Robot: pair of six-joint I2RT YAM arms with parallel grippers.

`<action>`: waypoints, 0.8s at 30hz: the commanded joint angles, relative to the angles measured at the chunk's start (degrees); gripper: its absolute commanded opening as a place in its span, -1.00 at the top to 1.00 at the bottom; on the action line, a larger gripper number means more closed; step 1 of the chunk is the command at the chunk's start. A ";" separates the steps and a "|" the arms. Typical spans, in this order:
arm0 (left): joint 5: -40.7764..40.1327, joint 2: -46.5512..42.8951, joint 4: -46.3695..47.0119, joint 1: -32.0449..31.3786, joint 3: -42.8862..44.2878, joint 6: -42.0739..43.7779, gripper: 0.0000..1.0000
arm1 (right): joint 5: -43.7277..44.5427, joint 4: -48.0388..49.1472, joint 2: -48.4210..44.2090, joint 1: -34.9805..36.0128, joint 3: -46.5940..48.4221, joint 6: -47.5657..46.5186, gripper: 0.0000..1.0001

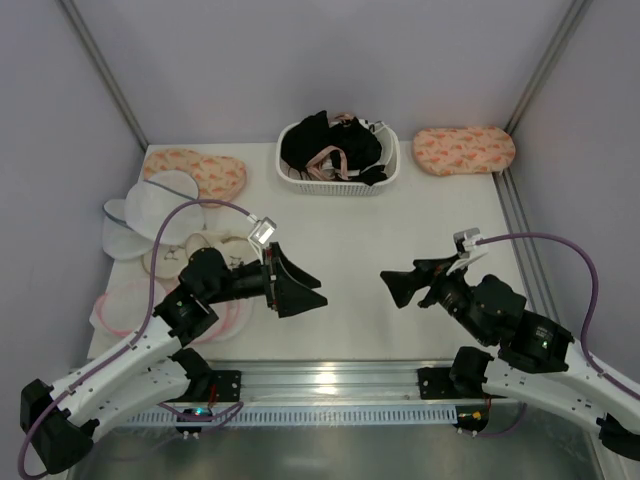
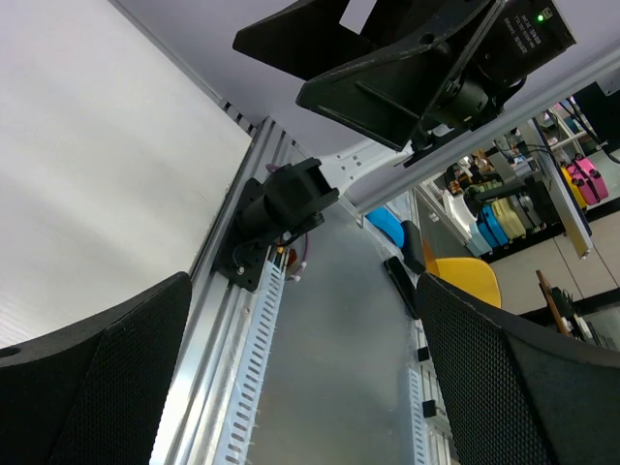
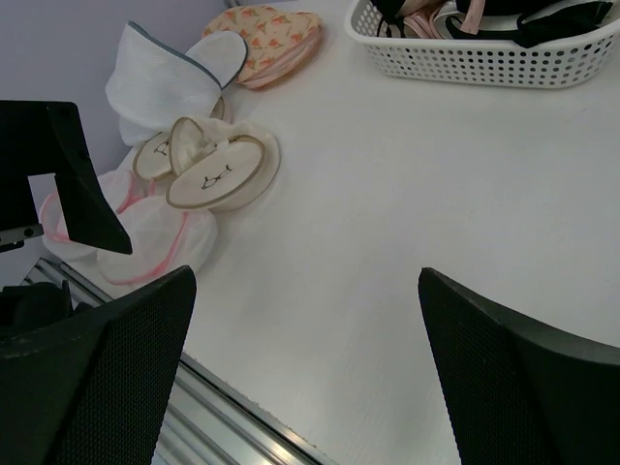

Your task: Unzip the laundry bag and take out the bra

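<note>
Two alike peach printed laundry bags lie shut on the table: one at the far right [image 1: 464, 150], one at the far left [image 1: 197, 170], which also shows in the right wrist view [image 3: 271, 29]. No light pink bra shows outside a bag. My left gripper [image 1: 310, 290] is open and empty above the near middle of the table, pointing right; its view [image 2: 305, 387] shows the rail, the right arm's base and gripper, and the room beyond. My right gripper [image 1: 392, 288] is open and empty, pointing left, with bare table between its fingers [image 3: 305, 378]. Both grippers are far from both bags.
A white basket [image 1: 385, 175] with black garments and pinkish straps stands at the far middle, also in the right wrist view [image 3: 504, 58]. White mesh domed bags [image 1: 145, 212] and cream round bags [image 3: 208, 170] with pink-rimmed ones [image 1: 125, 305] crowd the left side.
</note>
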 commanded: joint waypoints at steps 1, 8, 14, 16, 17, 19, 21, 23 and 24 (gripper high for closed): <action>0.09 -0.61 3.08 -0.35 0.00 0.01 -0.98 | 0.70 3.63 -0.89 0.15 -0.23 -0.68 -0.99; 0.09 0.27 3.69 -0.35 -0.27 0.10 -0.99 | 10.34 2.32 2.44 0.15 -0.14 0.11 -0.99; -0.34 1.32 4.84 -0.44 -1.32 -0.51 -0.99 | 11.55 7.03 13.60 -13.22 0.21 3.26 -0.99; -0.61 1.41 5.36 -0.61 -1.67 -0.95 -0.99 | 2.42 10.20 15.71 -23.26 -2.50 9.03 -0.99; -0.78 1.24 6.23 -0.70 -2.20 -1.47 -0.99 | -8.25 15.53 16.59 -28.18 -4.08 10.82 -0.99; -1.75 0.54 6.42 -1.14 -2.99 -1.83 -0.99 | -19.98 25.36 23.48 -44.42 -9.53 16.77 -0.99; -1.84 0.27 5.98 -1.14 -3.08 -1.83 -0.99 | -22.13 28.65 29.02 -45.97 -9.37 17.85 -0.99; -2.36 0.00 5.72 -1.32 -3.34 -1.74 -0.99 | -24.51 32.44 34.41 -49.93 -9.02 19.09 -0.99; -2.71 -0.08 5.46 -1.32 -3.34 -1.66 -0.99 | -26.70 38.72 39.75 -51.42 -9.37 20.84 -0.99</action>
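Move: The peach-print laundry bag at the right rear of the table lies about 49 cm ahead of the right hand, some 24 cm to its right and 25 cm lower. The white basket of bras stands about 45 cm ahead of that hand, 12 cm to its left and some 22 cm below. From the left hand, the same laundry bag is roughly 53 cm ahead, 43 cm to the right and 27 cm below. Forward, right and down in one quickening sweep, the right hand travels some 20 cm over bare table towards the peach-print laundry bag at the right rear. The wrist swings clockwise by about 35 degrees and tips its fingers downward; they stay wide open and touch nothing. The left hand, also open and empty, sinks slightly. ##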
